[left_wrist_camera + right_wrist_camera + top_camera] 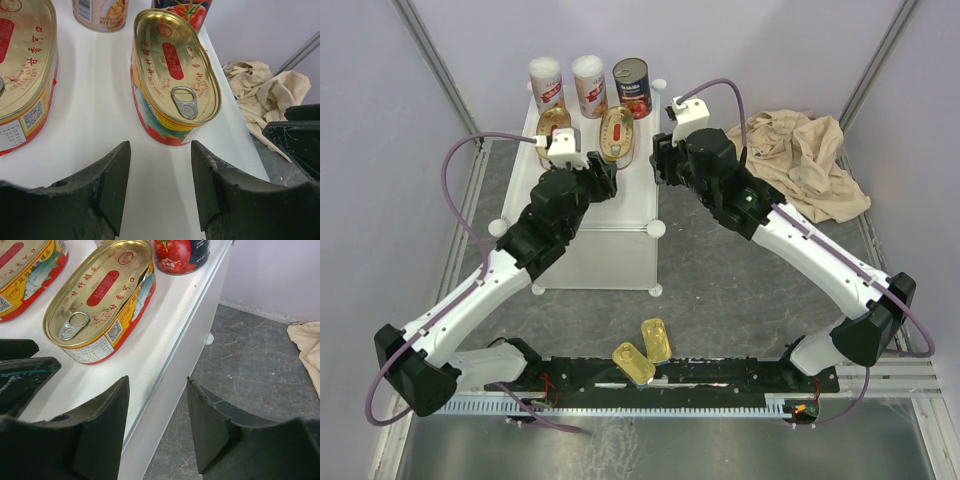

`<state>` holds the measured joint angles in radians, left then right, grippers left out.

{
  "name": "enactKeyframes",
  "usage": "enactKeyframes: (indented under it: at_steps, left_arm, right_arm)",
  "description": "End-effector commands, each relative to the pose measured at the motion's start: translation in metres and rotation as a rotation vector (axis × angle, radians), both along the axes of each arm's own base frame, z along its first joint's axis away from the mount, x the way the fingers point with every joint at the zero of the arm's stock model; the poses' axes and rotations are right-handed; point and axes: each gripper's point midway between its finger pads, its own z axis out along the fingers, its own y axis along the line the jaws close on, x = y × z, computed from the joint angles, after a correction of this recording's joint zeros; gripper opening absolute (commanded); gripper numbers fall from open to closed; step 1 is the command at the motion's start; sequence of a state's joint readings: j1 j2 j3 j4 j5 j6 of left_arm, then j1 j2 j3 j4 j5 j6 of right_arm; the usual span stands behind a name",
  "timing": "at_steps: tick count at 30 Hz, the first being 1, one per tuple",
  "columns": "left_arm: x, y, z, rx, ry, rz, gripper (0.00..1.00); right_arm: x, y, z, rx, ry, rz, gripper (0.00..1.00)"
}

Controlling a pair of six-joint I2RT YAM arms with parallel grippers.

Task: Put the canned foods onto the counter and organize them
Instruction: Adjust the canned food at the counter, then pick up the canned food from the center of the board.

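The white counter [625, 205] carries two white-and-red cylinders [547, 83] [590, 85] and a dark tomato can [631, 87] in a back row. Two red-yellow oblong tins [553, 128] [617, 133] lie in front of them. Two gold rectangular tins [655, 340] [633, 362] lie on the floor by the arm bases. My left gripper [160, 150] is open over the counter top, just short of the right oblong tin [172, 75], with nothing between its fingers. My right gripper [157, 385] is open and empty, straddling the counter's right edge [165, 305] beside the same tin [100, 300].
A beige cloth [810, 160] lies crumpled on the dark floor right of the counter. The two grippers hang close together over the counter's right side; the right gripper's finger [295, 135] shows in the left wrist view. Metal frame posts rise at both back corners.
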<state>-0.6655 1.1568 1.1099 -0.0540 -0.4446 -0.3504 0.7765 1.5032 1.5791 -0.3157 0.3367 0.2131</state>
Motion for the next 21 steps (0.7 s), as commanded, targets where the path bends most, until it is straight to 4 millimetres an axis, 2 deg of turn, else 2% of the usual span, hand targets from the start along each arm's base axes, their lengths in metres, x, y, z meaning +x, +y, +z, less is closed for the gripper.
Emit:
enactKeyframes:
  at_steps: [1,6,15,21]
  left_arm:
    - [-0.013,0.006,0.045,-0.073,-0.08,0.002,0.59]
    - [-0.022,0.009,0.048,-0.046,-0.077,0.006,0.59]
    - [-0.04,0.029,0.062,-0.046,-0.098,0.036,0.59]
    - [-0.05,0.041,0.071,-0.056,-0.115,0.049,0.59]
  right_arm:
    - [-0.01,-0.014,0.028,0.059,-0.048,-0.015,0.6]
    - [-0.019,-0.026,0.029,0.068,-0.046,-0.029,0.69]
    - [-0.037,-0.053,0.025,0.061,-0.039,-0.079,0.86]
    - [-0.05,-0.072,0.017,0.059,-0.026,-0.112,0.91]
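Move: Some 8 cm ahead of the left hand, 2 cm to its right and 4 cm lower stands the right-hand oval can. The left-hand oval can lies about 8 cm ahead, 10 cm left and 4 cm lower, and the tomato can 16 cm ahead, 5 cm right and 1 cm lower. From the right hand, the right-hand oval can is about 6 cm ahead, 9 cm left and 6 cm below; the tomato can is 14 cm ahead, 5 cm left and 2 cm below. Backing off from the cans on the white counter, both hands withdraw empty. The left draws back and up about 4 cm each way, swinging left in the later half with its fingers staying half open; the right goes right and back, some 5 cm and 4 cm, out past the counter's right edge with a slight early rise, its fingers spreading to nearly wide open. ##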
